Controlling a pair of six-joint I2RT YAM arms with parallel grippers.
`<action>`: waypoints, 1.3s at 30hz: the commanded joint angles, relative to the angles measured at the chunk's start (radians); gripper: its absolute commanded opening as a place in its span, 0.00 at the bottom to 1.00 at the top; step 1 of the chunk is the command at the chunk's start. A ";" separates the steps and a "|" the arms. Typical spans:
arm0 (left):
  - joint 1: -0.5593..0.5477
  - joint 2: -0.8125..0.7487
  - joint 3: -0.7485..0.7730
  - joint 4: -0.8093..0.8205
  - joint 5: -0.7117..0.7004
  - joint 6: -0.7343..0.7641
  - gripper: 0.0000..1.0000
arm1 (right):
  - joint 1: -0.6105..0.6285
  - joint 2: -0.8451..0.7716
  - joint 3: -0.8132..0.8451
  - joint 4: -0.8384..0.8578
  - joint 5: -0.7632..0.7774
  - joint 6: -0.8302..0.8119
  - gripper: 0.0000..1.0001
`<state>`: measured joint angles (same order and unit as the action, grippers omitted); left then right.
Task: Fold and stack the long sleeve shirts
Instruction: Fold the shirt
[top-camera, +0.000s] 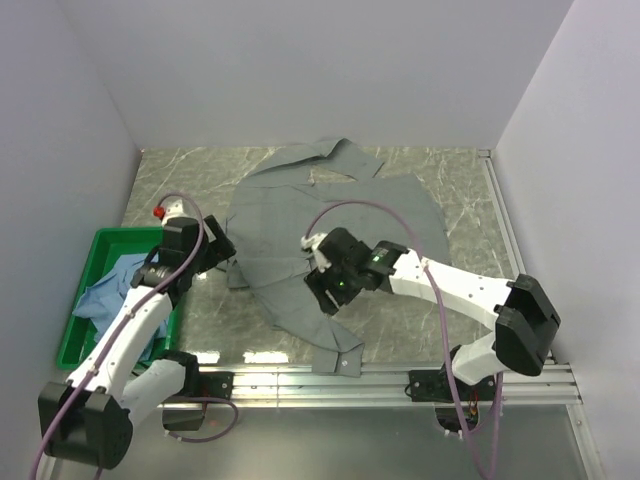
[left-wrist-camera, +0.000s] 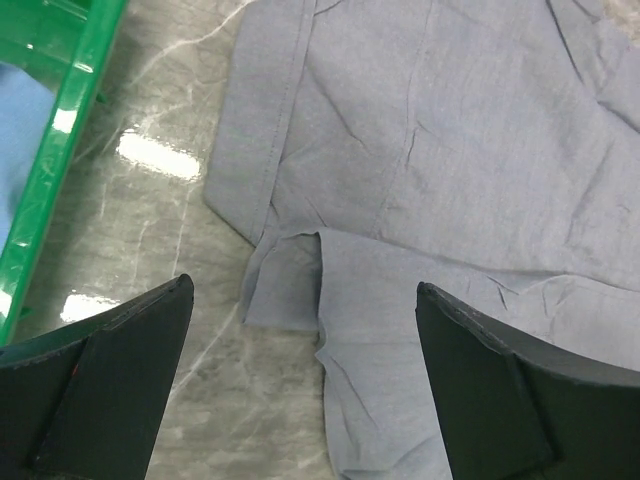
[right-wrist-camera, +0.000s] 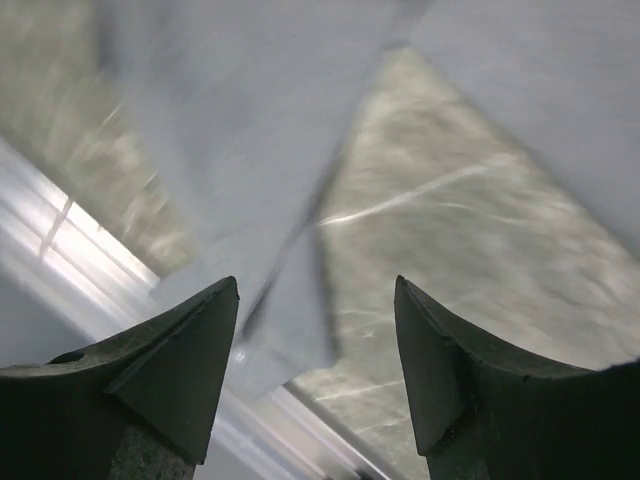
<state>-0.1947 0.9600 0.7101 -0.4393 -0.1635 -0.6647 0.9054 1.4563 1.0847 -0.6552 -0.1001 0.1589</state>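
Note:
A grey-green long sleeve shirt (top-camera: 335, 225) lies spread on the marble table, collar (top-camera: 335, 160) at the left side, one sleeve trailing toward the near rail (top-camera: 340, 350). My left gripper (top-camera: 222, 255) hovers open at the shirt's left edge. In the left wrist view its jaws (left-wrist-camera: 303, 287) stand wide over a corner of the shirt, touching nothing. My right gripper (top-camera: 322, 290) is open above the near sleeve. In the right wrist view its jaws (right-wrist-camera: 316, 282) straddle the sleeve end (right-wrist-camera: 285, 320) without holding it. A light blue shirt (top-camera: 110, 290) lies crumpled in the bin.
A green plastic bin (top-camera: 85, 345) stands at the left, close to the left arm; its rim (left-wrist-camera: 60, 130) shows in the left wrist view. A metal rail (top-camera: 400, 380) runs along the table's near edge. White walls close in the back and sides.

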 joint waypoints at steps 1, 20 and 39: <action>0.003 -0.058 -0.030 0.066 -0.025 0.036 0.99 | 0.062 0.015 0.006 -0.007 -0.022 -0.097 0.71; 0.003 -0.090 -0.115 0.132 -0.110 0.047 0.97 | 0.313 0.374 0.153 -0.075 0.123 -0.173 0.60; 0.003 -0.096 -0.120 0.151 -0.079 0.059 0.96 | 0.123 0.251 0.316 -0.184 0.284 -0.236 0.00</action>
<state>-0.1947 0.8753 0.5915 -0.3332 -0.2516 -0.6235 1.1301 1.8027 1.2968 -0.7948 0.1280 -0.0437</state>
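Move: The loose grey sleeve, just above its cuff, lies about 6 cm back of the right hand, 4 cm to its left and some 10 cm below. The cuff is about 12 cm back from this hand and nearly level with it sideways; the shirt body's near edge lies about 11 cm ahead and 5 cm left. From the left hand the sleeve spot is some 15 cm back, 23 cm right and 13 cm lower. The sleeve just above the cuff is what the right hand drops to, going down about 9 cm while drawing back and somewhat left, turning some 25 degrees counter-clockwise and straightening to point nearly down. Its fingers shut and pinch the cloth at the table, then carry it up and forward towards the shirt body, some 4 cm each way. ##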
